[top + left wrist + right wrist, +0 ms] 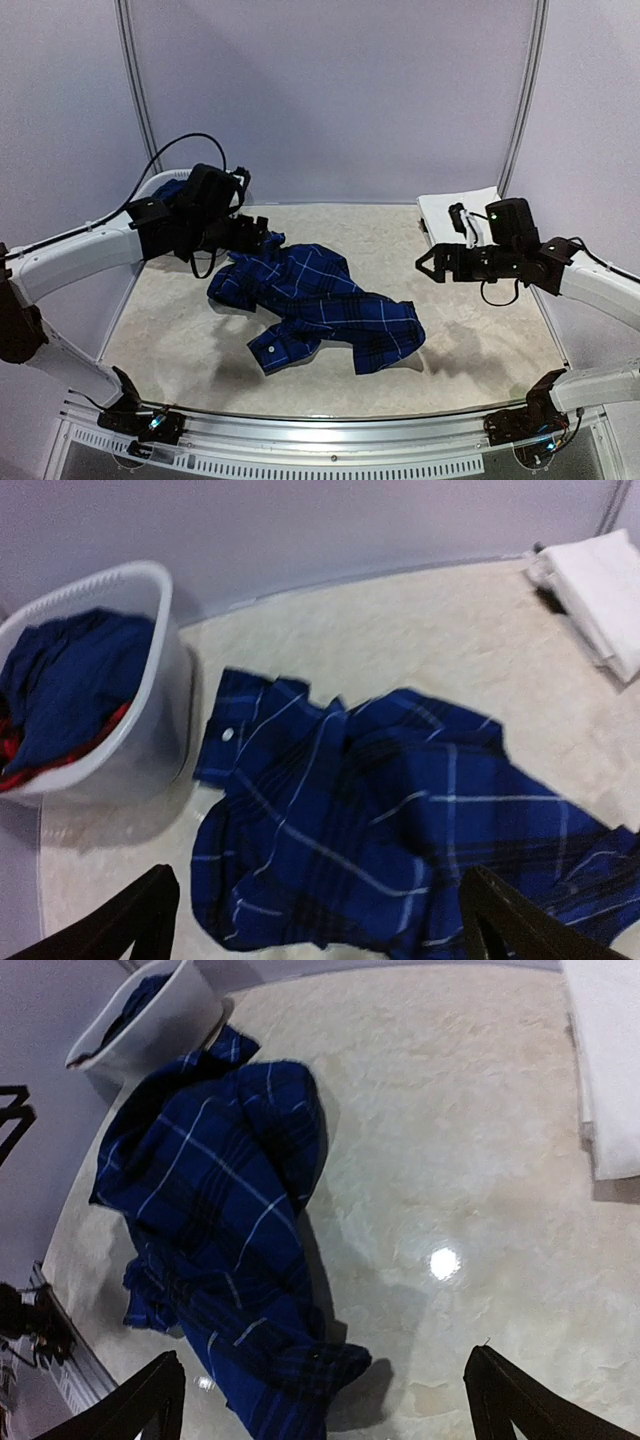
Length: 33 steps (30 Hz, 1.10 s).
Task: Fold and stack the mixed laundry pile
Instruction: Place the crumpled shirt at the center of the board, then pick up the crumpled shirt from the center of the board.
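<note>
The navy plaid shirt (320,305) lies crumpled in the middle of the table, also in the left wrist view (400,830) and the right wrist view (220,1220). Folded white trousers (455,215) lie at the back right, seen too in the wrist views (600,580) (605,1060). A solid blue piece (60,680) and a bit of red (20,770) sit in the basket. My left gripper (262,232) is open and empty above the shirt's far left end (320,920). My right gripper (428,264) is open and empty, held above the table right of the shirt (320,1400).
The oval white plastic basket (150,720) stands at the back left corner, partly hidden behind the left arm in the top view (160,182). The marbled table (400,240) has a raised rail along its front edge (330,415). White walls close the back.
</note>
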{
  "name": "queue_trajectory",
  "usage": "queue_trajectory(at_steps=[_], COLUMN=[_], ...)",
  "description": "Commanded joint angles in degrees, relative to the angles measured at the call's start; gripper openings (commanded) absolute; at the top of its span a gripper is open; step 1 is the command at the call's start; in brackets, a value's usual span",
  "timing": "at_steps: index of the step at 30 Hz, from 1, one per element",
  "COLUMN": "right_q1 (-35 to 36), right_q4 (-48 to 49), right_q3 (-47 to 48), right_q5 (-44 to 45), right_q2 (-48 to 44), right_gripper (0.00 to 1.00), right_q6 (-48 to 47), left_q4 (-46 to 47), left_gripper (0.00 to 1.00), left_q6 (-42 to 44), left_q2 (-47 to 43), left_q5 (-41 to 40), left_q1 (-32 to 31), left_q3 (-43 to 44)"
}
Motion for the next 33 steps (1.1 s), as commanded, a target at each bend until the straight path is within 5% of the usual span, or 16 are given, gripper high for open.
queue_trajectory(at_steps=[1, 8, 14, 21, 28, 33], right_q1=[5.2, 11.6, 12.2, 12.4, 12.5, 12.5], right_q4=[2.6, 0.7, 1.1, 1.2, 2.6, 2.9], right_q3=[1.8, 5.7, 5.2, 5.1, 4.8, 4.6], right_q5=[-5.8, -5.1, -5.1, -4.7, -6.1, -5.2], right_q2=[4.6, 15.5, 17.7, 17.7, 17.2, 16.9], right_gripper=[0.99, 0.96, 0.83, 0.51, 0.1, 0.01], right_q6=[-3.5, -7.8, -7.8, -7.8, -7.7, -7.5], left_q4=[0.7, 9.8, 15.4, 21.3, 26.6, 31.2], left_gripper=[0.99, 0.92, 0.86, 0.71, 0.69, 0.68], left_q6=[-4.7, -7.7, -9.6, -14.9, -18.2, -19.3], left_q2=[-1.4, 3.2, 6.3, 6.3, 2.8, 2.8], left_q5=[3.8, 18.8, 24.5, 27.2, 27.4, 29.0], left_q1=[4.1, 13.7, 15.6, 16.9, 17.5, 17.6], left_q3=[-8.2, -13.7, -15.5, -19.9, -27.1, -29.2])
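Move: The crumpled shirt's left end lies about 4 cm ahead of the left hand, 6 cm to its left and 22 cm below. The shirt's buttoned cuff is some 10 cm back and 6 cm to the right of that hand, and the basket about 22 cm ahead and 24 cm left. For the right hand, the shirt's right end lies roughly 3 cm back, 8 cm left and 17 cm down; the white stack stands about 32 cm ahead and 19 cm to its right. The shirt, already loose on the board, is approached from both sides. The left hand sinks about 16 cm towards its left end, drifting left, tipping and rolling some 20 degrees each while its fingers narrow to about two thirds open. The right hand swings left some 9 cm and down, easing back, turns about 20 degrees counter-clockwise, then stays above the right end and shuts its fingers from wide open. ##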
